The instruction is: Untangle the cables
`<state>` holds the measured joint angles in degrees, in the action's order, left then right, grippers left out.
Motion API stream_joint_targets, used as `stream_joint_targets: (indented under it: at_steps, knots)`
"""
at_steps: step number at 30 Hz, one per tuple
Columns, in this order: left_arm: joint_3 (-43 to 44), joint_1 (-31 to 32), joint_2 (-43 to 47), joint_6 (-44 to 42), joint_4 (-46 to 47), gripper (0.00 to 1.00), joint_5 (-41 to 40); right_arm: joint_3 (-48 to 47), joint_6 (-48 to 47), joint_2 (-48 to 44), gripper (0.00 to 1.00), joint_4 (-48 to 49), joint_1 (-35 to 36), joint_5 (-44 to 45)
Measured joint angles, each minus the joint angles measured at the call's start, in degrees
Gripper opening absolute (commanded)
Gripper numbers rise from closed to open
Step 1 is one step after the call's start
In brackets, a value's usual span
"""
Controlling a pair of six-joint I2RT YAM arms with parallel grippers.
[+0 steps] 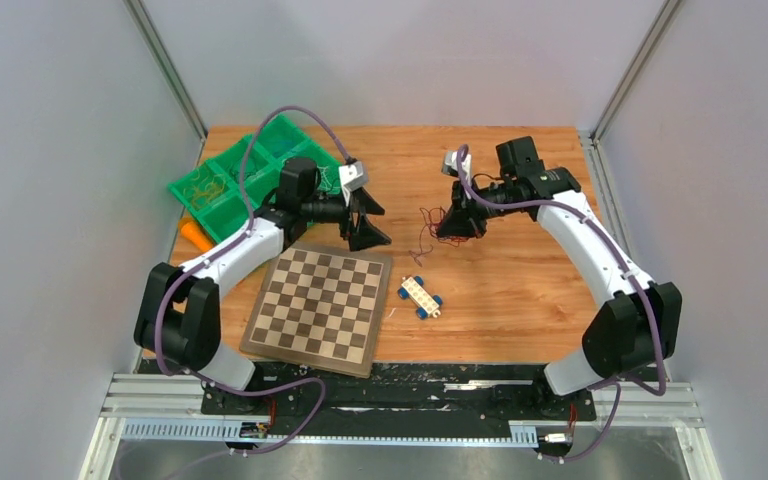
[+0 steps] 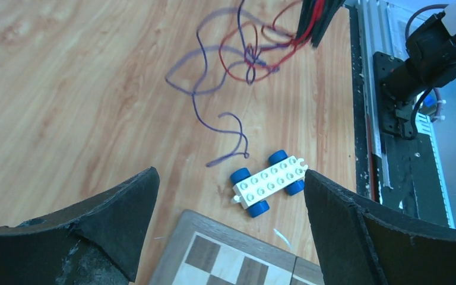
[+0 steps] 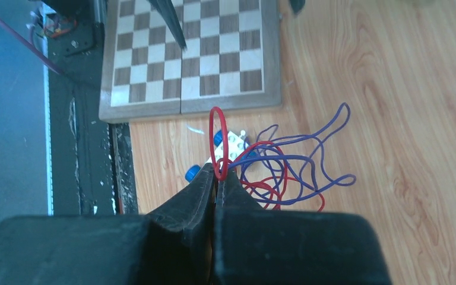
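The cables (image 1: 428,228) are thin red and purple strands in a loose knotted clump hanging from my right gripper above the wooden table (image 1: 520,290), at mid-table. My right gripper (image 3: 217,176) is shut on a red cable (image 3: 215,139), whose loop sticks up past the fingertips; the purple cable (image 3: 309,160) trails beside it. In the top view the right gripper (image 1: 457,224) sits right of the clump. My left gripper (image 1: 365,222) is open and empty, left of the clump. In the left wrist view the cables (image 2: 237,65) lie ahead of the open left gripper (image 2: 230,184), with a purple tail (image 2: 231,139).
A white toy brick with blue wheels (image 1: 420,296) lies near the clump, also in the left wrist view (image 2: 268,181). A chessboard (image 1: 320,305) lies front left. A green compartment tray (image 1: 250,175) stands back left, an orange object (image 1: 196,235) beside it.
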<state>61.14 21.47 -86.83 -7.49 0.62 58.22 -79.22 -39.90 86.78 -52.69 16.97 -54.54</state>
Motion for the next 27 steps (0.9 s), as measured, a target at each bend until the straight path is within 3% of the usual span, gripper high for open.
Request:
stream_joint_targets:
  at_steps: [4,12,15,16,17,18,20,24,27]
  knots:
    - [-5.27,2.03,0.02,3.89,7.91,1.00,-0.26,-2.19,2.23,-2.36,0.00,0.55,1.27,-1.81]
    - [-7.04,8.48,-0.09,12.50,20.57,1.00,-3.34,-6.14,5.84,-6.58,0.00,3.08,4.94,-4.15]
    - [-6.86,9.38,-1.25,17.68,25.31,0.78,-5.44,-6.82,6.82,-7.37,0.00,3.74,5.62,-4.39]
    - [-6.64,9.42,-1.97,19.21,26.23,0.59,-6.27,-6.93,7.15,-7.61,0.00,3.85,5.79,-4.39]
    - [-6.32,9.42,-2.71,20.41,26.69,0.48,-6.99,-6.95,7.34,-7.82,0.00,3.91,5.88,-4.37]
    - [-5.95,9.42,-3.43,21.55,26.73,0.25,-7.87,-6.95,7.58,-8.13,0.00,3.91,5.88,-4.17]
    - [-5.81,9.18,-4.00,23.61,26.95,0.03,-9.16,-6.88,8.22,-8.72,0.00,4.04,5.88,-3.34]
    - [-5.81,7.28,-2.25,25.75,26.32,0.00,-9.42,-4.24,9.53,-10.64,0.00,4.81,3.30,-0.76]
    - [-5.79,2.75,1.99,27.06,23.50,0.00,-8.68,-0.09,9.86,-11.02,0.02,5.20,-3.23,2.01]
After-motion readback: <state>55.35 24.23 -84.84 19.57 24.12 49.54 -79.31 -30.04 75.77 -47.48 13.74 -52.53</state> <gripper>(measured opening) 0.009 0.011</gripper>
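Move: Level with the left hand, the tangle's loose blue end dangles some 8 cm to its right and about 9 cm below. The toy car stands about 8 cm back and 7 cm to the right, the chessboard roughly 11 cm back and 13 cm left, both about 19 cm down. From the right hand, which already grips the tangle, that blue end hangs around 3 cm ahead, 3 cm left and 9 cm below. Rightward about 6 cm and slightly back, the open left hand goes to the dangling blue cable, then eases forward and shuts its fingers on it, while the right hand lifts the still-gripped tangle some 10 cm, drifting left and back. Then they part: the left draws left and up, the right swings right, forward and down, keeping its grip. ##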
